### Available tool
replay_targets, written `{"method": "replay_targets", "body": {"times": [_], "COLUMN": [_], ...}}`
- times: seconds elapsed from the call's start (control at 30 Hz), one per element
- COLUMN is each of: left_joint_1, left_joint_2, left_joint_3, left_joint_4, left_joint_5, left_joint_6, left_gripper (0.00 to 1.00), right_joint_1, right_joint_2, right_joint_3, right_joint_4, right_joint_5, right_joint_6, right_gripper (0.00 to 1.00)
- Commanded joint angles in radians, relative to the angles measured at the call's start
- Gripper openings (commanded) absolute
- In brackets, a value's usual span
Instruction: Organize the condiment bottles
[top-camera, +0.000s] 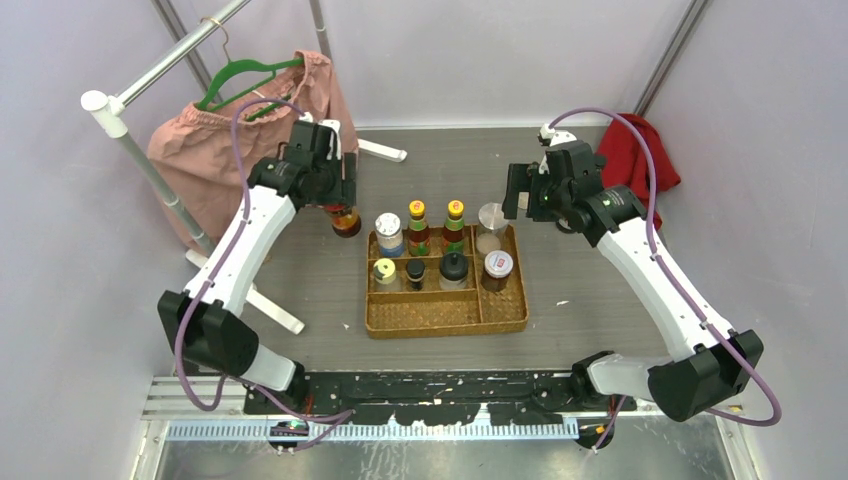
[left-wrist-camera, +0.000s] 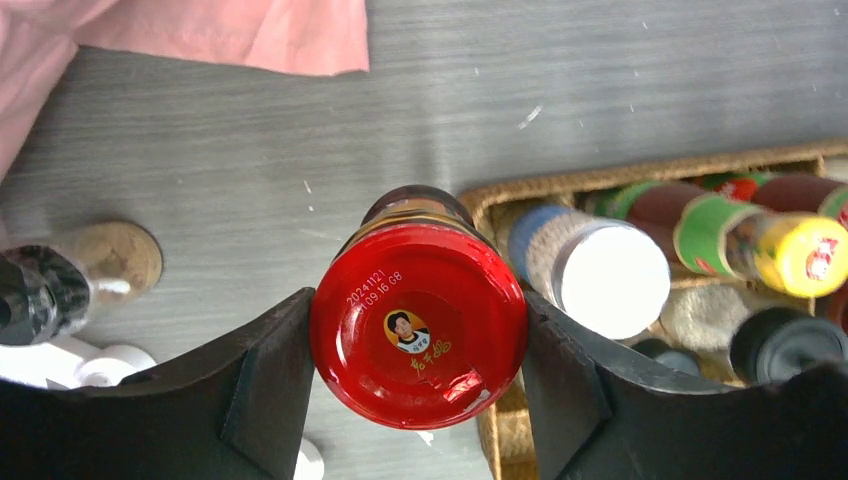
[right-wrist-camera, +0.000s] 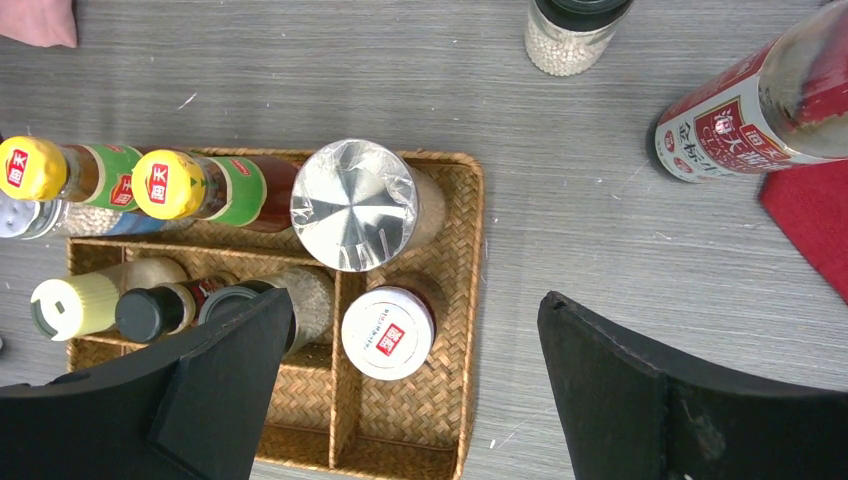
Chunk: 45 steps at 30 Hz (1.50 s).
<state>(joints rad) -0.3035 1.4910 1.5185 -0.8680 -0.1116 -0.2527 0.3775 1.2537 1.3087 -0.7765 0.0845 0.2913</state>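
My left gripper (left-wrist-camera: 416, 312) is shut on the red lid of a dark sauce jar (left-wrist-camera: 418, 325), with a finger pressed on each side. The jar (top-camera: 346, 221) is just left of the far left corner of the woven tray (top-camera: 450, 325); it is lifted clear of the table. In the tray stand several condiment bottles: a white-lidded jar (top-camera: 389, 232), two yellow-capped bottles (top-camera: 417, 225), a silver-lidded shaker (right-wrist-camera: 353, 205) and a white-lidded jar with a red mark (right-wrist-camera: 388, 332). My right gripper (right-wrist-camera: 415, 305) hangs open above the tray's right side, holding nothing.
A red-labelled bottle (right-wrist-camera: 750, 120) and a jar of white pellets (right-wrist-camera: 575, 30) stand on the table right of the tray. A dark-capped shaker (left-wrist-camera: 60, 285) stands left of the held jar. Pink cloth (top-camera: 240, 130) hangs on a rack at far left; red cloth (top-camera: 640, 150) lies far right.
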Motion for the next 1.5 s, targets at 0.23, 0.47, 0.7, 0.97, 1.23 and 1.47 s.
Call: {"method": "replay_targets", "body": {"times": [0.23,0.47,0.7,0.97,1.23,1.47], "left_joint_1": [-0.209,-0.335,-0.462,-0.682,-0.831,-0.858], "left_joint_2": [-0.202,-0.261,-0.279,-0.207,-0.129,-0.150], "left_joint_3": [0.084,0.138,0.127,0.079,0.058,-0.087], "left_joint_4": [-0.144,-0.233,-0.239,-0.135,-0.055,0.041], "left_joint_5": [-0.027,-0.061,-0.077,-0.180,-0.257,-0.282], "left_joint_6": [-0.009,-0.047,-0.096,-0.159,-0.191,-0.228], "left_gripper": [0.56,0.56,0.54,0.54,0.54,0.54], "right_joint_1": [0.001,0.001,0.000,0.001,0.001,0.001], "right_joint_2": [-0.042,-0.055,-0.071,-0.093,-0.125,-0.151], "right_joint_3": [0.018,0.016,0.009,-0.006,-0.031,-0.066], "right_joint_4": [0.028,0.020,0.015,0.012,0.002,0.005], "right_joint_5": [0.000,0.003,0.005,0.008,0.014,0.012], "right_joint_6": [0.009,0.011,0.016,0.016,0.006,0.005], "right_gripper": [0.99,0.99,0.99,0.99,1.00,1.00]}}
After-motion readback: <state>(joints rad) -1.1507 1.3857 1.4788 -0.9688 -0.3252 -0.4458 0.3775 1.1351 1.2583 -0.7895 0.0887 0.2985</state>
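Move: My left hand already holds the red-lidded jar off the table; the empty front compartment of the tray lies about 18 cm back, 18 cm to the right and 18 cm below. Of its neighbours, the yellow-lidded shaker is some 10 cm back and 9 right of this hand, the small black-capped bottle 10 back and 16 right, the black-lidded jar 10 back and 25 right. From my right hand the compartment is roughly 16 cm back and 25 left. Keeping my grip on the red-lidded jar, I swing my left hand back and to the right, about 19 cm each way, to bring the jar over the tray's front compartment. I lift it some 7 cm on the way, then sink almost as far again, turning the hand some 30 degrees clockwise. My open right hand eases back and up a little. ##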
